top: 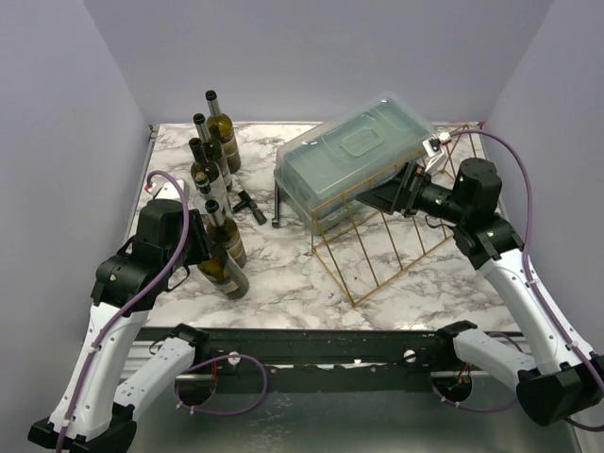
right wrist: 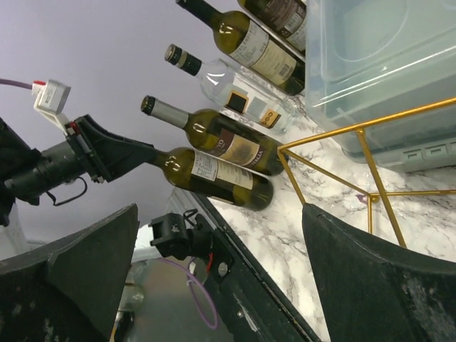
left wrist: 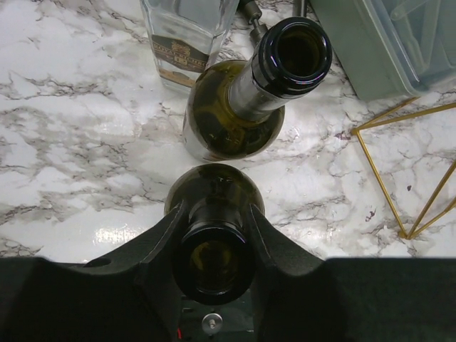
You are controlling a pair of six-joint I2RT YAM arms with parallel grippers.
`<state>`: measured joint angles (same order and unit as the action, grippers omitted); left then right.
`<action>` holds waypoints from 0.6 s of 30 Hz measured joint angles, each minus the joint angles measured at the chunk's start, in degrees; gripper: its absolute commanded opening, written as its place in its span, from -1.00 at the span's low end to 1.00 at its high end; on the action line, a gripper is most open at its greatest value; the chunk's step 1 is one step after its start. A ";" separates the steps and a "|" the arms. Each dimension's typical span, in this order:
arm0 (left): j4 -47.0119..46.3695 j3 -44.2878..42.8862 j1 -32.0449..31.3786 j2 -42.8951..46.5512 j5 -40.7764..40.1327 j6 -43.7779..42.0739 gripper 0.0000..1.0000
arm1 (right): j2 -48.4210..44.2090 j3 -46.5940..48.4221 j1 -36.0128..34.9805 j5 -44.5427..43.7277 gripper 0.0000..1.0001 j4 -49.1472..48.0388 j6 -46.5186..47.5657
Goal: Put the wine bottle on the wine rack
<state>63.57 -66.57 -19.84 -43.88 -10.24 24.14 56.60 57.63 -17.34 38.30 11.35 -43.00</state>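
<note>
My left gripper (top: pixel 205 243) is shut on the neck of a dark green wine bottle (top: pixel 225 274), which leans near the table's front left with its base at the marble. In the left wrist view the bottle's open mouth (left wrist: pixel 214 265) sits between my fingers (left wrist: pixel 160 246). The gold wire wine rack (top: pixel 377 247) stands at centre right and also shows in the right wrist view (right wrist: pixel 362 153). A translucent bluish plastic box (top: pixel 351 156) stands on the table behind it. My right gripper (top: pixel 392 193) is open and empty beside the rack and box; it is wide open in its wrist view (right wrist: pixel 221 278).
Several other bottles (top: pixel 215 142) stand at the back left, one (left wrist: pixel 242 107) right behind the held one. A clear glass bottle (left wrist: pixel 187 35) stands further back. A small black tool (top: pixel 251 204) lies between the bottles and the rack. Grey walls enclose the marble table (top: pixel 283 283).
</note>
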 measured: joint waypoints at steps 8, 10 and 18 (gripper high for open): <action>0.04 -0.07 -0.02 0.13 2.32 0.85 -1.00 | 3.96 6.34 -12.59 -3.06 1.00 3.74 7.17; 0.24 -0.28 -0.04 0.07 3.45 1.42 -1.00 | 5.75 7.23 -18.27 -5.75 1.00 4.07 8.79; 1.27 -1.46 -0.07 -1.53 9.84 2.93 -1.00 | 16.41 10.12 -41.18 -22.80 1.00 5.75 15.37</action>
<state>64.84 -68.03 -19.90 -45.41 -0.40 27.07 73.01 67.75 -58.52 15.51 17.10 -27.64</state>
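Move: The wine bottle is already pinched by the neck in the left gripper. From the open right gripper, its body lies about 29 cm left, 8 cm back and 17 cm lower. Just beyond that bottle stands the second bottle, some 29 cm left of the right gripper, level with it fore and aft and 18 cm lower. The wine rack's middle is roughly 38 cm right, 10 cm ahead of and 20 cm below the left gripper. Sweep the right gripper left about 16 cm, back 10 cm and down some 5 cm towards the held bottle's body, turning it counter-clockwise and rolling its left side down, fingers wide open. Meanwhile keep the left gripper's hold on the neck, ease it about 3 cm right and roll its left side down a little, so the bottle's base swings out towards the right gripper. ##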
